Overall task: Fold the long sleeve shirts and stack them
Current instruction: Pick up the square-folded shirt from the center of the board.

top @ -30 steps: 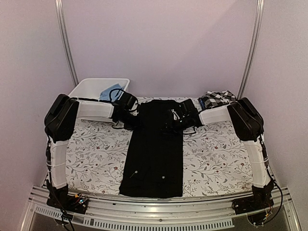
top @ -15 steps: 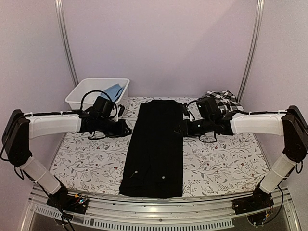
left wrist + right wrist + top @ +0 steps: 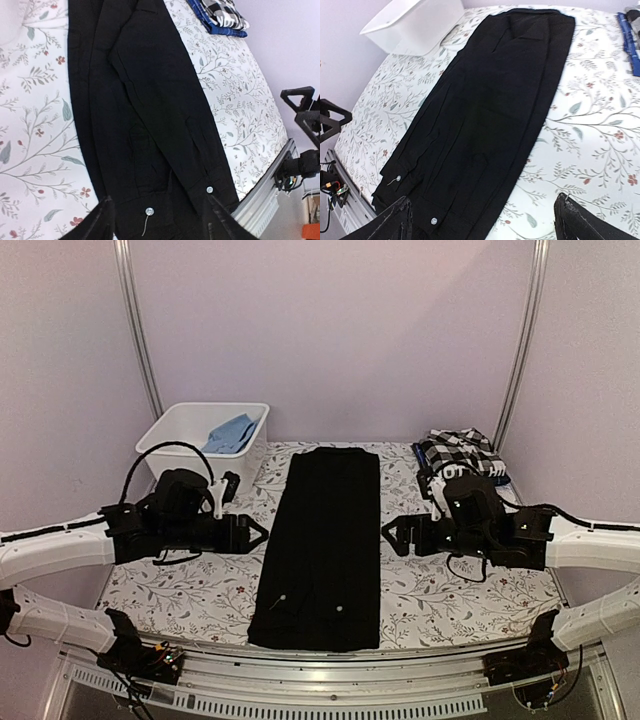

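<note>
A plain black long sleeve shirt (image 3: 325, 540) lies folded into a long narrow strip down the middle of the table, collar at the far end. Two small white buttons (image 3: 209, 189) show on the cuffs near its front end. My left gripper (image 3: 252, 532) hovers open just left of the strip's middle, and my right gripper (image 3: 393, 537) hovers open just right of it. Neither touches the cloth. In the wrist views the black shirt (image 3: 150, 115) (image 3: 495, 115) lies below spread fingers (image 3: 102, 222) (image 3: 572, 220). A folded black-and-white checked shirt (image 3: 458, 448) rests at the back right, with dark cloth bearing white lettering (image 3: 462, 470) in front of it.
A white bin (image 3: 205, 435) holding a blue cloth (image 3: 230, 432) stands at the back left. The table carries a floral-print cover (image 3: 180, 580). A metal rail (image 3: 320, 680) runs along the near edge. Upright poles (image 3: 140, 330) stand at both back corners.
Both grippers were shut over the shirt's far part. They have let go, opened wide and drawn back toward the near side, out to either side of the strip.
</note>
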You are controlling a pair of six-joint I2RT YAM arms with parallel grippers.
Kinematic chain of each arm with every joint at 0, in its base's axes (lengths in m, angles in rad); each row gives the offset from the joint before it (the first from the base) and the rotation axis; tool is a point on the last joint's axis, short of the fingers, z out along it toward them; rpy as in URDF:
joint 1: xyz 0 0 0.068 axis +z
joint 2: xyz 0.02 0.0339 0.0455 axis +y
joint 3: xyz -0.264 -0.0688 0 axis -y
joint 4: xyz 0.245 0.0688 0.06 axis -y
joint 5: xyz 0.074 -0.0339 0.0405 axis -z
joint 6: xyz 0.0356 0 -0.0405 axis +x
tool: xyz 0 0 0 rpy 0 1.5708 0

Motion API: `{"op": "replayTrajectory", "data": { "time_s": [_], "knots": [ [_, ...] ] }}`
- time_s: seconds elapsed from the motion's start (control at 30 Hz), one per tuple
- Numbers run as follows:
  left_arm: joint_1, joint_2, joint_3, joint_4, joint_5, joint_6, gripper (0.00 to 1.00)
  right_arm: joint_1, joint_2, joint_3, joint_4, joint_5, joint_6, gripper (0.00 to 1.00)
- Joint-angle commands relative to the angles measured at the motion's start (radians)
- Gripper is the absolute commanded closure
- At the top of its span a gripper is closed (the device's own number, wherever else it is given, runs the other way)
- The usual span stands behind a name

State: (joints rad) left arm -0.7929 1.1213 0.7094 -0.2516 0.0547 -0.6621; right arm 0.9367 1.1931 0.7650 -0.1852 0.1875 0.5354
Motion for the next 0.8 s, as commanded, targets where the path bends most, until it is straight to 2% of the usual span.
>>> {"op": "replayTrajectory", "data": {
  "time_s": [0.0,0.1,0.23,0.4,0.47,0.6,0.77],
  "knots": [
    [-0.012,-0.114,-0.044,-0.06,-0.129,-0.039,0.04,-0.005,-0.143,-0.073,-0.04,0.194,0.061,0.01],
    [-0.01,-0.219,-0.079,-0.078,-0.195,-0.085,0.0,-0.007,-0.211,-0.117,-0.065,0.231,0.105,0.01],
    [-0.003,-0.364,-0.136,-0.115,-0.316,-0.151,0.0,-0.007,-0.248,-0.162,-0.076,0.136,0.124,0.01],
    [0.006,-0.519,-0.239,-0.076,-0.309,-0.204,0.0,-0.007,-0.256,-0.213,-0.054,0.04,0.15,0.01],
    [0.008,-0.499,-0.242,-0.115,-0.316,-0.228,0.0,-0.007,-0.273,-0.256,-0.019,0.002,0.182,0.01],
    [0.007,-0.361,-0.211,-0.185,-0.27,-0.23,0.0,-0.007,-0.288,-0.326,0.079,-0.086,0.291,0.01],
    [0.005,-0.249,-0.231,-0.102,-0.156,-0.186,0.0,-0.006,-0.201,-0.303,0.063,-0.147,0.38,0.01]
  ]
}}
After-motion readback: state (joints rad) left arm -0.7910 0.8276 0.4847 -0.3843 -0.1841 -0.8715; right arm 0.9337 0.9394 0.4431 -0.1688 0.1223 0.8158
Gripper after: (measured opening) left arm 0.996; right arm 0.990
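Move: The black shirt's middle lies about 10 cm ahead of the left hand, 16 cm to its right and 13 cm below. From the right hand it is roughly 10 cm ahead, 19 cm left and 14 cm down. Its near corners are some 17 cm back: the left one straight behind the left hand, the right one 5 cm left of the right hand. The white basket is 32 cm ahead and 20 cm left of the left hand; the shirt stack is 30 cm ahead and 27 cm right of the right hand. Touching nothing, both hands spread outward from the shirt's long sides. The left goes about 8 cm left, rising slightly before sinking past its starting height, while it turns some 20 degrees counter-clockwise and its fingers finish opening wide. The right swings some 5 cm right, then draws back 5 cm and sinks beside the shirt, tipping down a little, fingers still wide. ##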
